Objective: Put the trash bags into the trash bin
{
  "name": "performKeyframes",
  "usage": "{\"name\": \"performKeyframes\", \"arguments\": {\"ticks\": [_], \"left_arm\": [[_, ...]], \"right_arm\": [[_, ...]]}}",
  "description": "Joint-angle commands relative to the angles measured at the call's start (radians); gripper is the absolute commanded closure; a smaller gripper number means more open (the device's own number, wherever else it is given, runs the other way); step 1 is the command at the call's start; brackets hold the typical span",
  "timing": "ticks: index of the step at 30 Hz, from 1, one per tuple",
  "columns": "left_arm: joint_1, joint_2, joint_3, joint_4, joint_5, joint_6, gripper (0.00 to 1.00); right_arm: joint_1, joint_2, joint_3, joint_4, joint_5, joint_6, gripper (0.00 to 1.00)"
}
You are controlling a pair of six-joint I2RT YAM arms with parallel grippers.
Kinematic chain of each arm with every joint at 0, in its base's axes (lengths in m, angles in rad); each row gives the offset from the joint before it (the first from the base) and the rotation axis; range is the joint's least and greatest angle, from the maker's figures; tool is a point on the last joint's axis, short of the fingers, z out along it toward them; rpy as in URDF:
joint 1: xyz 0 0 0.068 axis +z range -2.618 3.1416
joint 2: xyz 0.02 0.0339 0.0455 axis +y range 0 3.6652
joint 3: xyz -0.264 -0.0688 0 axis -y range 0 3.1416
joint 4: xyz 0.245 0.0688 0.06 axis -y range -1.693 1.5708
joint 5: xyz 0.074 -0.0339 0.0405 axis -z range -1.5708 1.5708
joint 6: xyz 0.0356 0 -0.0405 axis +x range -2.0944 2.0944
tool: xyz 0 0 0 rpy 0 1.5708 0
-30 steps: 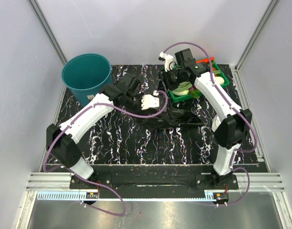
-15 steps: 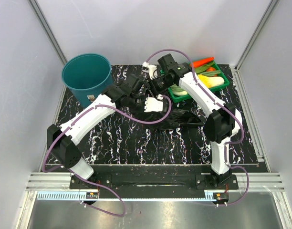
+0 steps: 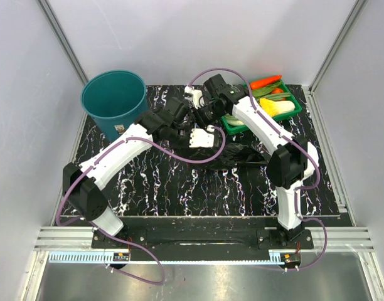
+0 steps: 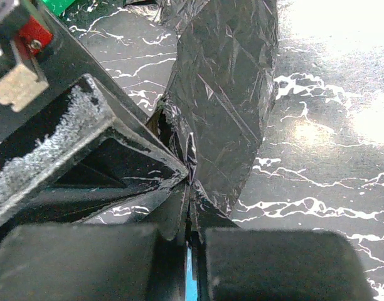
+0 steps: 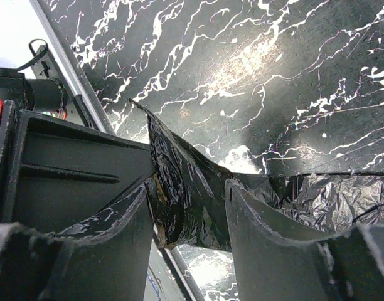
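Observation:
A black trash bag lies crumpled at mid-table, one end pulled up toward my grippers. My left gripper is shut on a pinched fold of that film, which stretches away from its jaws. My right gripper hovers right beside the left one. In the right wrist view its fingers stand apart, either side of the raised strip of black film. The teal trash bin stands at the far left corner, away from both grippers.
A shallow green tray with vegetables sits at the far right of the black marbled mat. The two arms cross close together over the middle, and white walls enclose the table.
My right arm has swung left from above the green tray to the left gripper, bringing its fingers around the raised film. The left gripper has barely moved and stays shut on the bag.

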Motion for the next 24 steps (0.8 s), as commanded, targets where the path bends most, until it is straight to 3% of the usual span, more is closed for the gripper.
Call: {"name": "performKeyframes", "arguments": {"ticks": [1, 6, 15, 24], "left_arm": [[-0.009, 0.002, 0.011, 0.025, -0.006, 0.021, 1.00], [-0.010, 0.001, 0.016, 0.028, -0.003, 0.019, 1.00], [-0.013, -0.008, 0.019, 0.033, 0.005, 0.008, 1.00], [0.000, -0.028, 0.057, -0.030, 0.051, -0.036, 1.00]], "right_arm": [[0.017, 0.009, 0.010, -0.001, 0.001, -0.012, 0.48], [0.024, 0.014, 0.002, 0.008, 0.018, -0.012, 0.54], [0.024, 0.003, -0.019, 0.037, 0.084, -0.009, 0.98], [0.017, -0.089, -0.065, 0.147, 0.486, -0.005, 1.00]]}}
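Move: The right hand's half-open fingers already straddle the free rim of the black trash bag, which lies between the pads and about 1 cm below the hand point. The bag's body lies on the table some 9 cm to the right and 8 cm back, the vegetable basket about 23 cm right and 9 cm ahead, and the trash bin roughly 22 cm left, level with the hand. From the left hand, still pinching the rim, the free rim is about 3 cm ahead. The right hand first stays nearly in place and shuts its half-open fingers, pinching the free edge of the trash bag's mouth right beside the left fingertips, then speeds off down and forward with a little to the right, about 5 cm in all, pulling that edge away from the left hand as the wrist tips its fingers some 10 degrees steeper. The left hand keeps its closed grip on its own part of the rim and holds practically still, so that the right hand pulls against it. ##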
